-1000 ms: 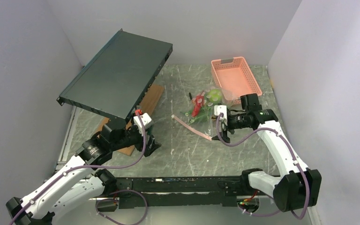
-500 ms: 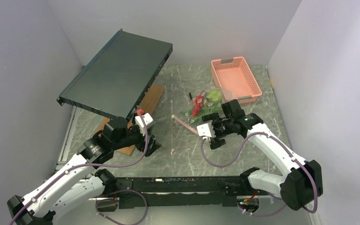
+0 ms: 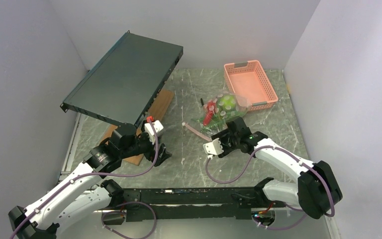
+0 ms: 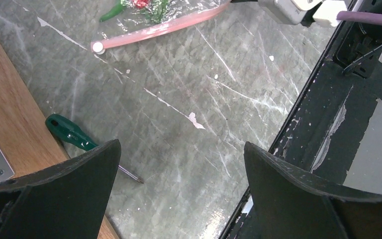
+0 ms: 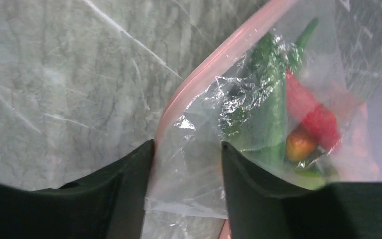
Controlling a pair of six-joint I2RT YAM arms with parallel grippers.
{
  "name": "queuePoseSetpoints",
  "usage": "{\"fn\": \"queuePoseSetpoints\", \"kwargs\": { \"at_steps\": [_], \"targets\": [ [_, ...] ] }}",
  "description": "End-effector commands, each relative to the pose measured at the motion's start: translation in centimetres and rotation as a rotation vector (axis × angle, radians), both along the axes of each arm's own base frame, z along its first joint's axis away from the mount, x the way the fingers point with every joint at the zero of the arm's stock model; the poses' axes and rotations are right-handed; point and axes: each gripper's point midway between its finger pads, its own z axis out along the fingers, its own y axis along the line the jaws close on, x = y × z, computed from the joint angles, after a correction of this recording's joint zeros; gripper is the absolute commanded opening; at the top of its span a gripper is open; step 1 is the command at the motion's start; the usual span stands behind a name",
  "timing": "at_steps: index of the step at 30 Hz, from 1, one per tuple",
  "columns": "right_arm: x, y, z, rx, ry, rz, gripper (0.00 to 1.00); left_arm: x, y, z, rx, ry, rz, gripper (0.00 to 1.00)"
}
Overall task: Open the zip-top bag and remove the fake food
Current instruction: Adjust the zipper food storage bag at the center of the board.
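The clear zip-top bag [image 3: 220,110] lies mid-table with its pale pink zip strip [image 3: 195,130] pointing left. Through the plastic I see the fake food: a long green cucumber [image 5: 271,99], a red piece [image 5: 312,113] and a small orange-green fruit [image 5: 300,143]. My right gripper [image 5: 187,144] stands over the bag's near corner. Its jaws are partly closed and still apart, with slack film [image 5: 199,169] and the strip's edge between them. My left gripper [image 4: 181,149] hovers wide open over bare table, well to the left of the bag, holding nothing.
A pink basket [image 3: 264,87] sits behind the bag. A big dark flat panel [image 3: 124,79] leans over the left side, above a wooden board [image 3: 160,105]. A green-handled screwdriver [image 4: 69,132] lies by the board. The black front rail [image 4: 328,124] borders the near edge.
The right arm swung left and down along the bag to its near corner, and its jaws narrowed around the plastic. The left arm stayed put.
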Motion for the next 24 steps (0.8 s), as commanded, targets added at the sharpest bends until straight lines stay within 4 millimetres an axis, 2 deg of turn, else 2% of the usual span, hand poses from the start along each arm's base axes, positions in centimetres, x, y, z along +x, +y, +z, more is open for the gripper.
{"fn": "queuePoseSetpoints", "kwargs": {
  "at_steps": [1, 4, 5, 8, 13, 17, 21, 24],
  "targets": [
    [2.7, 0.5, 2.4, 0.071, -0.132, -0.082, 0.41, 0.0, -0.3, 0.6, -0.015, -0.015, -0.024, 1.0],
    [2.6, 1.1, 3.4, 0.139, -0.103, -0.127, 0.08, -0.1, -0.4, 0.6, -0.016, -0.015, -0.027, 1.0],
    [2.7, 1.3, 3.9, 0.17, -0.087, -0.147, 0.0, -0.1, -0.4, 0.6, -0.017, -0.015, -0.027, 1.0],
    [2.6, 2.4, 6.8, 0.32, -0.008, -0.198, 0.0, -0.2, -0.4, 0.7, -0.021, -0.016, -0.033, 1.0],
    [2.7, 3.8, 14.9, 0.608, 0.149, -0.238, 0.0, -1.0, -1.4, 1.2, -0.069, -0.015, -0.095, 1.0],
    [4.1, 3.8, 20.1, 0.726, 0.168, -0.279, 0.0, -1.6, -2.0, 1.7, -0.111, -0.03, -0.14, 1.0],
    [5.5, 3.1, 24.0, 0.802, 0.168, -0.333, 0.0, -1.9, -1.9, 2.4, -0.143, -0.074, -0.149, 1.0],
    [5.7, 2.9, 26.4, 0.865, 0.195, -0.345, 0.0, -2.1, -1.8, 2.9, -0.163, -0.103, -0.157, 1.0]
  ]
}}
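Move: The bag's pink zip edge, near its right end, lies at the right hand's part-open fingers, roughly 1 cm below the hand point and 1 cm to its left. The red pepper in the bag is some 6 cm ahead and 3 cm left, the green food about 11 cm ahead and 3 cm right, and the pink basket 18 cm ahead and 12 cm right. From the left hand the gripping spot lies about 6 cm ahead, 16 cm right and 12 cm lower. The right hand's fingers shut from a bit over half open and pinch the bag at its pink zip edge while the hand eases slightly forward. Still gripping, the hand then speeds up and hoists the bag some 23 cm, with about 6 cm forward, the wrist swinging the fingertips up about 35 degrees until they point mostly left and forward. The empty left hand backs off a couple of centimetres. ##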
